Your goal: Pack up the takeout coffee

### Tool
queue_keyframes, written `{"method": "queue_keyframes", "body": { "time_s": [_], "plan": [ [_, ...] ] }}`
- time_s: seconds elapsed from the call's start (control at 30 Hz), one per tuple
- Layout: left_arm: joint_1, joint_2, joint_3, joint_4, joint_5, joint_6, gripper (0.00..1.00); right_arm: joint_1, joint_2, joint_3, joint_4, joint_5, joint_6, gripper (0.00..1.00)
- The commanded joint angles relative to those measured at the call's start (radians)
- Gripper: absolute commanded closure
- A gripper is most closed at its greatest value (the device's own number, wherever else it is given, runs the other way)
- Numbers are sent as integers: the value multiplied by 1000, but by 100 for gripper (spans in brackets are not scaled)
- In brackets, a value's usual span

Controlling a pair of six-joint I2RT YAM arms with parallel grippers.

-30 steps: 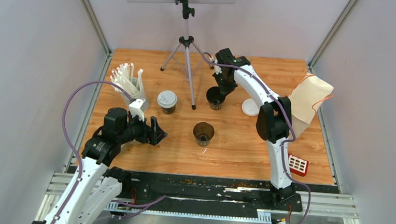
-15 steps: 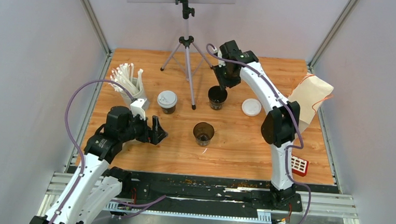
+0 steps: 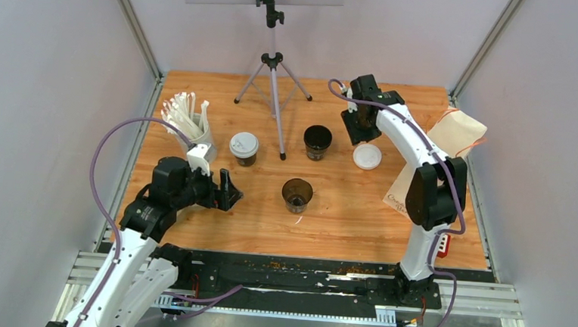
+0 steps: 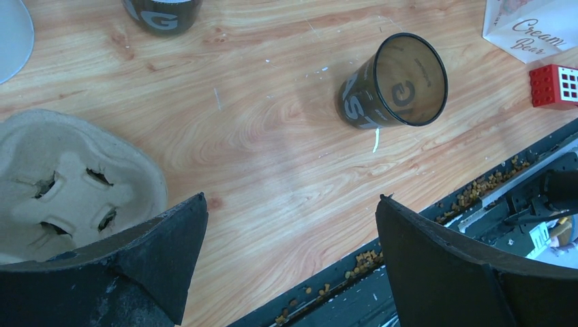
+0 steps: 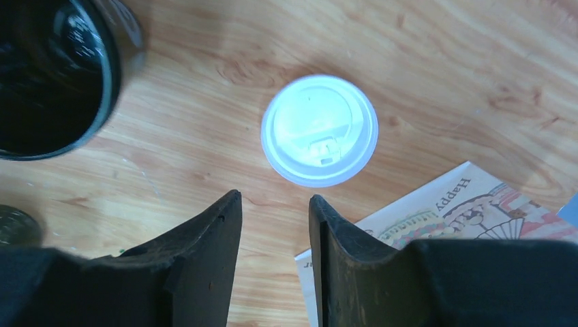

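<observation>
Three small black cups stand on the wooden table. One wears a white lid (image 3: 244, 148). One open cup (image 3: 317, 142) stands at the middle back, and another open cup (image 3: 297, 195) (image 4: 392, 92) is nearer the front. A loose white lid (image 3: 367, 157) (image 5: 319, 129) lies flat to the right. My right gripper (image 3: 360, 126) (image 5: 275, 197) hovers just by that lid, open a little with nothing between its fingers. My left gripper (image 3: 227, 191) (image 4: 292, 199) stands wide open and empty, left of the nearer open cup.
A brown pulp carrier (image 4: 68, 191) lies under my left wrist. A white cup of straws (image 3: 190, 123) stands at the left, and a tripod (image 3: 274, 79) at the back. A printed paper bag (image 3: 438, 154) (image 5: 443, 218) lies at the right. A red block (image 4: 553, 85) sits near the front edge.
My right gripper let go of the back open cup, opened, and swung right to the loose lid. The cup stays upright. The left arm has barely moved.
</observation>
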Motion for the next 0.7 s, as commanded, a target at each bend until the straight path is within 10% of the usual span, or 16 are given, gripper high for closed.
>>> {"method": "queue_keyframes", "body": {
  "time_s": [0.0, 0.67],
  "plan": [
    [3, -22, 7, 12, -10, 2, 0, -18, 12, -60, 73, 16, -53, 59],
    [3, -18, 6, 15, -3, 5, 0, -138, 190, -21, 112, 154, 66, 61]
  ]
}}
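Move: The white lid lies flat on the table about 5 cm to the right of my right hand, some 3 cm ahead and 11 cm below. The nested dark cups stand about 16 cm to the left of the lid, level with it; the empty cup is 16 cm left and 14 cm back of my right hand, the paper bag roughly 23 cm to its right. From my left hand the lid is about 23 cm ahead and 38 cm right. I bring my empty right hand down about 8 cm while swinging it about as far to the right, away from the nested cups and down to the white lid, easing slightly forward. My wrist turns some 15 degrees clockwise and dips its left side; the fingers stay part-open, and end close above the lid's right part without a touch I can make out. ##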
